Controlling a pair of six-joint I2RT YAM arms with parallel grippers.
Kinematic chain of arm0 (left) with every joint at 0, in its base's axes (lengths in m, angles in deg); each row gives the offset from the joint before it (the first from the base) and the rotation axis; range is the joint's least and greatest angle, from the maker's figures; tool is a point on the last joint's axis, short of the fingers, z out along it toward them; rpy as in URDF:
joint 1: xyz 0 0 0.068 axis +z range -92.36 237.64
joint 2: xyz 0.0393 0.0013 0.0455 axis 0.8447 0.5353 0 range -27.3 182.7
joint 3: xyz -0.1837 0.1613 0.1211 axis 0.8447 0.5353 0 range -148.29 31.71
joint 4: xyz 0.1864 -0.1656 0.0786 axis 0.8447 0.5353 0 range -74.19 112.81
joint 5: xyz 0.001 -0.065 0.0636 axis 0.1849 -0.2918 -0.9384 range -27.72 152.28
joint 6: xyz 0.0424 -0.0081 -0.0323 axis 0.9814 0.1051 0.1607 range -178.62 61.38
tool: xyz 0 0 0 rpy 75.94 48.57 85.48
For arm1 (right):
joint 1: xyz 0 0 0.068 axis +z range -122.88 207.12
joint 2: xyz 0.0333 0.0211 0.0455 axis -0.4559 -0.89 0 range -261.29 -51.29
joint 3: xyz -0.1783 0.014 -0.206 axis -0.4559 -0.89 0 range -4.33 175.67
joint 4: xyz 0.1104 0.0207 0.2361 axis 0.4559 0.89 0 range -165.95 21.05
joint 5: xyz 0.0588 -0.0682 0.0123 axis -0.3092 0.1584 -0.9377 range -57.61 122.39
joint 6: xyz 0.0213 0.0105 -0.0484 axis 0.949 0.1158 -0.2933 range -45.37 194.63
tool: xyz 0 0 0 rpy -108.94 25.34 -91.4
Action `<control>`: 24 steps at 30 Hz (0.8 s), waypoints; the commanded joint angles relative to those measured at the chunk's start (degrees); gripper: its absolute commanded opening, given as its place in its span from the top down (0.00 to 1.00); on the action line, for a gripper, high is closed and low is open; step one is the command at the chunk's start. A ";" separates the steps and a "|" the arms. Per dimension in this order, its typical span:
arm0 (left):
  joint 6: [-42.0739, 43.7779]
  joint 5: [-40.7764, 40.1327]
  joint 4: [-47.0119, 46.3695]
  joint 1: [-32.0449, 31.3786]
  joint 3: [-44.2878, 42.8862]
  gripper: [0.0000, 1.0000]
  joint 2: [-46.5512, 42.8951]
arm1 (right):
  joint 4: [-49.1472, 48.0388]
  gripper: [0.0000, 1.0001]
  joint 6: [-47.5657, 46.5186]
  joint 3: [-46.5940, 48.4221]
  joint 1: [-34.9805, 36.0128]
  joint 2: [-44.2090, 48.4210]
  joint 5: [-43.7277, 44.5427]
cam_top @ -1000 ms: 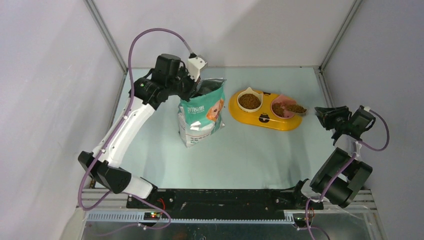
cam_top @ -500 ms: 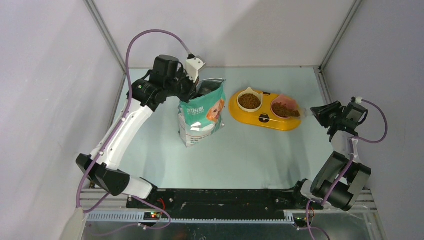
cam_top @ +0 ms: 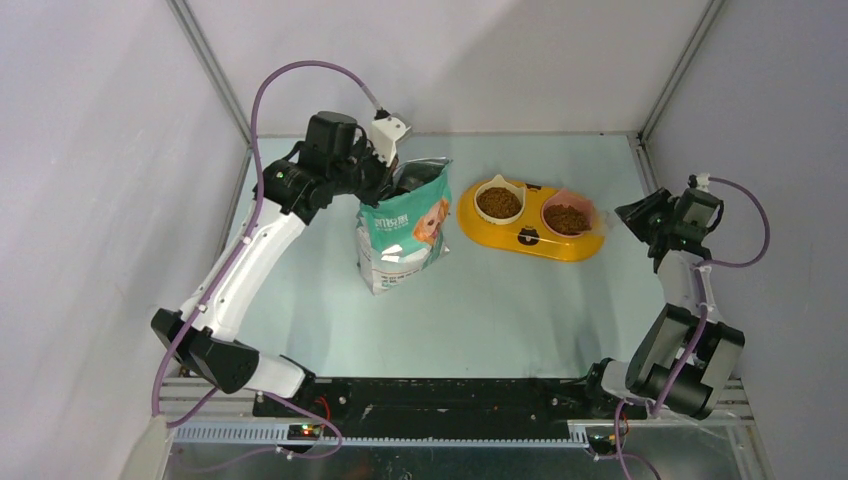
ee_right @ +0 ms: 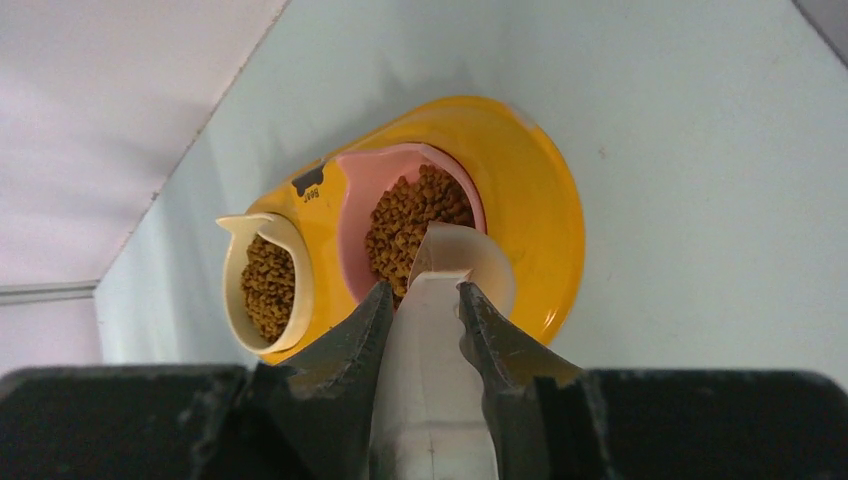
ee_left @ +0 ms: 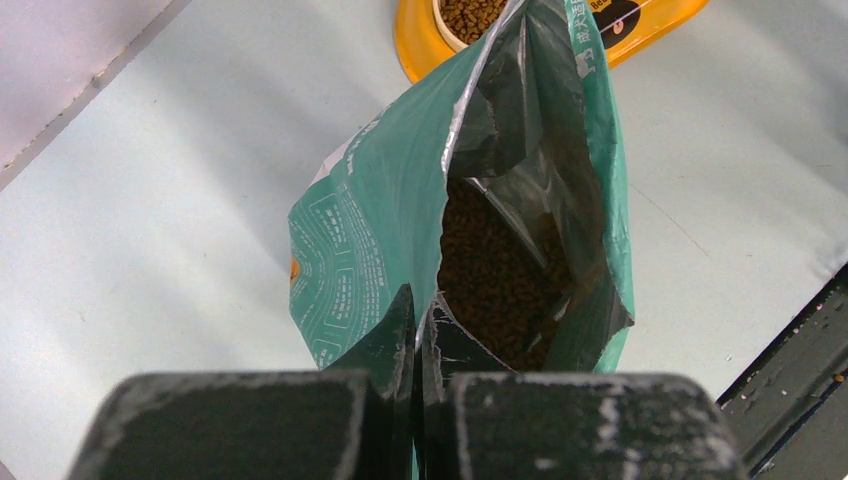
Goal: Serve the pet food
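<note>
Brown pet food fills the open teal-and-white bag standing at the table's middle left. My left gripper is shut on the bag's torn top rim, holding the mouth open; in the top view it sits at the bag's back edge. More pet food lies in the yellow feeder's cream bowl and pink bowl. My right gripper grips the handle of a clear scoop, which looks empty and hangs just short of the pink bowl's near rim. The right gripper is right of the feeder.
The grey back and side walls enclose the pale table. The right wall stands close behind my right arm. The black base rail runs along the near edge.
My right gripper barely moved, staying just right of the feeder with the scoop. The kibble the scoop carried a second ago now lies in that bowl. The left arm barely moved.
</note>
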 commanded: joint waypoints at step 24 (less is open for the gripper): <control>-1.67 5.50 0.70 -0.25 1.41 1.00 -0.76 | 3.70 1.00 -32.95 10.78 15.57 3.07 16.72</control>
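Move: The pink bowl, which the right hand's spoon has just been pouring into, lies about 9 cm ahead of that hand, 7 cm to its left and some 11 cm below. The cream bowl stands about 11 cm ahead and 22 cm to the left, at the same depth, and the yellow tray under both is centred some 8 cm ahead, 15 cm left and 14 cm below. From the left hand the pink bowl is roughly 13 cm ahead, 40 cm to the right and 28 cm below. Still gripping the clear spoon by its handle, the right hand rolls it back from its pouring tilt, the hand's left side sinking by some 30 degrees, while the wrist swings about 15 degrees counter-clockwise. As it rolls, the hand drifts left and up by about 4 cm each and a little less forward, carrying the spoon head across the right side of the pink bowl, with the fingers keeping their hold. ##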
